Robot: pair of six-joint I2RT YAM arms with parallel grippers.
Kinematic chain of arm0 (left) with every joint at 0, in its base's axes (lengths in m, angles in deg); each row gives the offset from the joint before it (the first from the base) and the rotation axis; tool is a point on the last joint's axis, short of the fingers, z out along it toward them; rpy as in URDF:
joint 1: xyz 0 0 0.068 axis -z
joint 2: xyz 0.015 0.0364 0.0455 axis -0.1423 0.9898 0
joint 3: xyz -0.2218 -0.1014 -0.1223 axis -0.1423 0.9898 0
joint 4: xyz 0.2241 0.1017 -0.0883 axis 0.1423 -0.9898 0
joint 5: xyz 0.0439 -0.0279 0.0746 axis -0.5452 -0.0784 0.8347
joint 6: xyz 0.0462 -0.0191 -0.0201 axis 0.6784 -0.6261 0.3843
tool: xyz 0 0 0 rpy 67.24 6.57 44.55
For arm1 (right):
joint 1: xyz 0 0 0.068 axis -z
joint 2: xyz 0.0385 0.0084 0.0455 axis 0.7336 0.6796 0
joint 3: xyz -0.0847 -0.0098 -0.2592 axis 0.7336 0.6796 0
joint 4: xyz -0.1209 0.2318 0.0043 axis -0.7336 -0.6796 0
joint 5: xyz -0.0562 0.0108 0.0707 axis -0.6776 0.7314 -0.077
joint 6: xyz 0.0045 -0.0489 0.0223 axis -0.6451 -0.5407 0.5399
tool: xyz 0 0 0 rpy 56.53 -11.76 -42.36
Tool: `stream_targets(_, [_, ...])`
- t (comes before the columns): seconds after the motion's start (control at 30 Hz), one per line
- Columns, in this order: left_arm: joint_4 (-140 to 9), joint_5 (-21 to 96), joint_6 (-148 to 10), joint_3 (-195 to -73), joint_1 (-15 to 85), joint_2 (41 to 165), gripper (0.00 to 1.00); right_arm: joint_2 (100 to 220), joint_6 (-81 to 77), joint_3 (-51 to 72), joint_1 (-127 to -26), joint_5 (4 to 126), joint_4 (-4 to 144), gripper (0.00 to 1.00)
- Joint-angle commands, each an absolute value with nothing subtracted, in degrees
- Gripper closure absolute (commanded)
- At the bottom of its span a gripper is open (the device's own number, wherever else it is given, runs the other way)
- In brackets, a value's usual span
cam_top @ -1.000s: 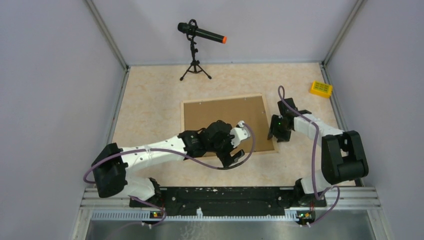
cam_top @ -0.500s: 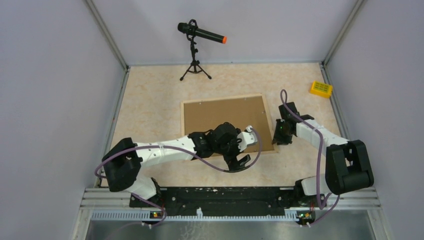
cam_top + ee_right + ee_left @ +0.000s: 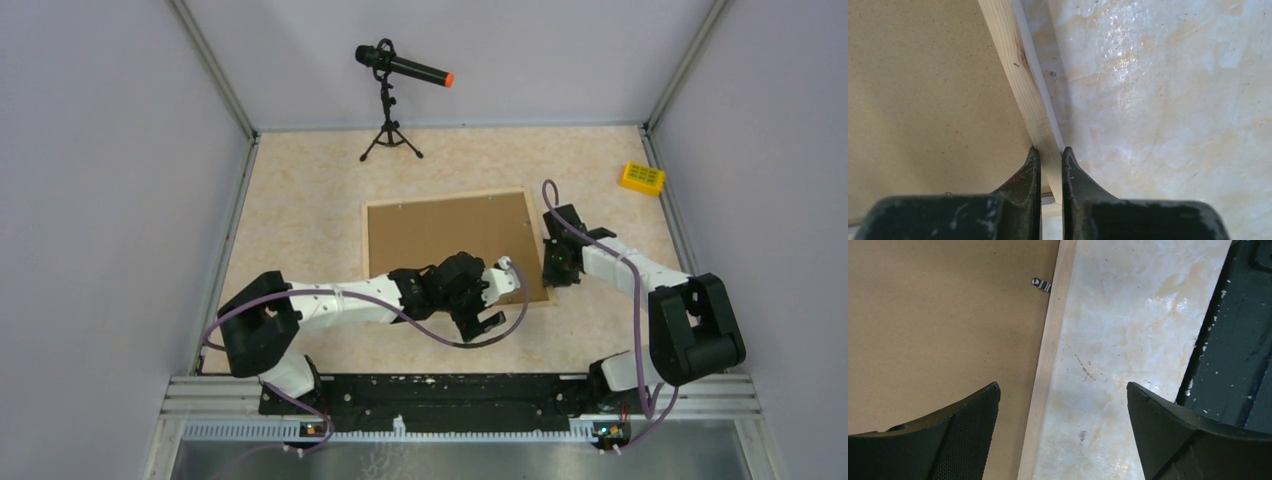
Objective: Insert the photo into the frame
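The frame [image 3: 445, 196] of pale wood lies flat on the table with a plain brown backing board [image 3: 450, 235] filling it. The photo is hidden. My right gripper [image 3: 549, 268] is shut on the frame's right rail [image 3: 1018, 65], near its front corner; in the right wrist view the gripper [image 3: 1050, 149] has one finger on each side of the rail. My left gripper [image 3: 480, 318] hovers open over the frame's near rail [image 3: 1048, 355]; in the left wrist view the gripper [image 3: 1062, 386] has nothing between its fingers. A small metal clip [image 3: 1040, 284] sits at the board's edge.
A microphone on a small tripod [image 3: 390, 100] stands at the back of the table. A yellow block [image 3: 641, 177] lies at the back right. The dark base bar [image 3: 450, 392] of the arms runs along the near edge, and grey walls close in three sides.
My right gripper has closed onto the frame's right rail. My left arm has stretched further right and nearer, its open gripper now over the frame's near rail.
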State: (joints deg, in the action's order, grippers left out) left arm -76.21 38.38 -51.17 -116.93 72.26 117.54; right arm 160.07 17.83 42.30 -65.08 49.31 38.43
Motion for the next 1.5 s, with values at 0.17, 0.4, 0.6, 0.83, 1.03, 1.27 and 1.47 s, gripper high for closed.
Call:
stream_targets(0.17, [-67.29,48.5,-40.54,-113.39,77.64,117.96,0.01,157.55,24.29,33.27,-65.67,53.47,27.42,1.0])
stream_targets(0.4, [-56.48,70.63,-29.95,-106.81,85.11,117.94,0.02,156.57,24.4,29.8,-65.48,58.34,24.37,1.0])
stream_targets(0.6, [-38.69,95.69,-16.64,-105.59,86.13,128.14,0.07,155.7,23.86,28.68,-65.38,61.49,23.48,1.0])
stream_targets(0.83, [-17.94,101.65,-4.26,-106.85,85.19,137.82,0.14,153.16,24.63,30.29,-65.32,65.04,24.28,1.0])
stream_targets(1.03, [-5.94,102.87,4.74,-106.28,85.62,139.19,0.44,151.55,23.75,30.25,-65.3,65.15,24.14,1.0])
stream_targets(1.27, [-25.59,100.82,-5.75,-108.7,87.42,131.83,0.76,148.87,19.8,25.96,-64.21,63.54,26.28,0.86])
stream_targets(1.47, [-53.12,94.58,-22.65,-118.31,87.34,123.89,1.0,148.13,15.21,9.69,-63.01,61.13,23.92,0.28])
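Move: From the left hand, wide open and empty, the stretch of the frame's near rail to be gripped lies about 4 cm ahead, 2 cm left and 7 cm below; the near right corner is 4 cm ahead, 12 cm right and 7 cm below, the brown backing board's middle some 14 cm ahead, 7 cm left and 7 cm below. The right hand already pinches the right rail; that near-rail stretch lies 4 cm back and 13 cm left of it, at its height. Upward, about 8 cm and drifting 4 cm left, the right hand carries the frame's near right end in its pinch, then opens and pulls clear upward. Meanwhile the left hand dips some 3 cm and swings forward about 8 cm to the near rail, its wrist turning some 70 degrees from pointing right and down to mostly forward, and its fingers close on the rail. ##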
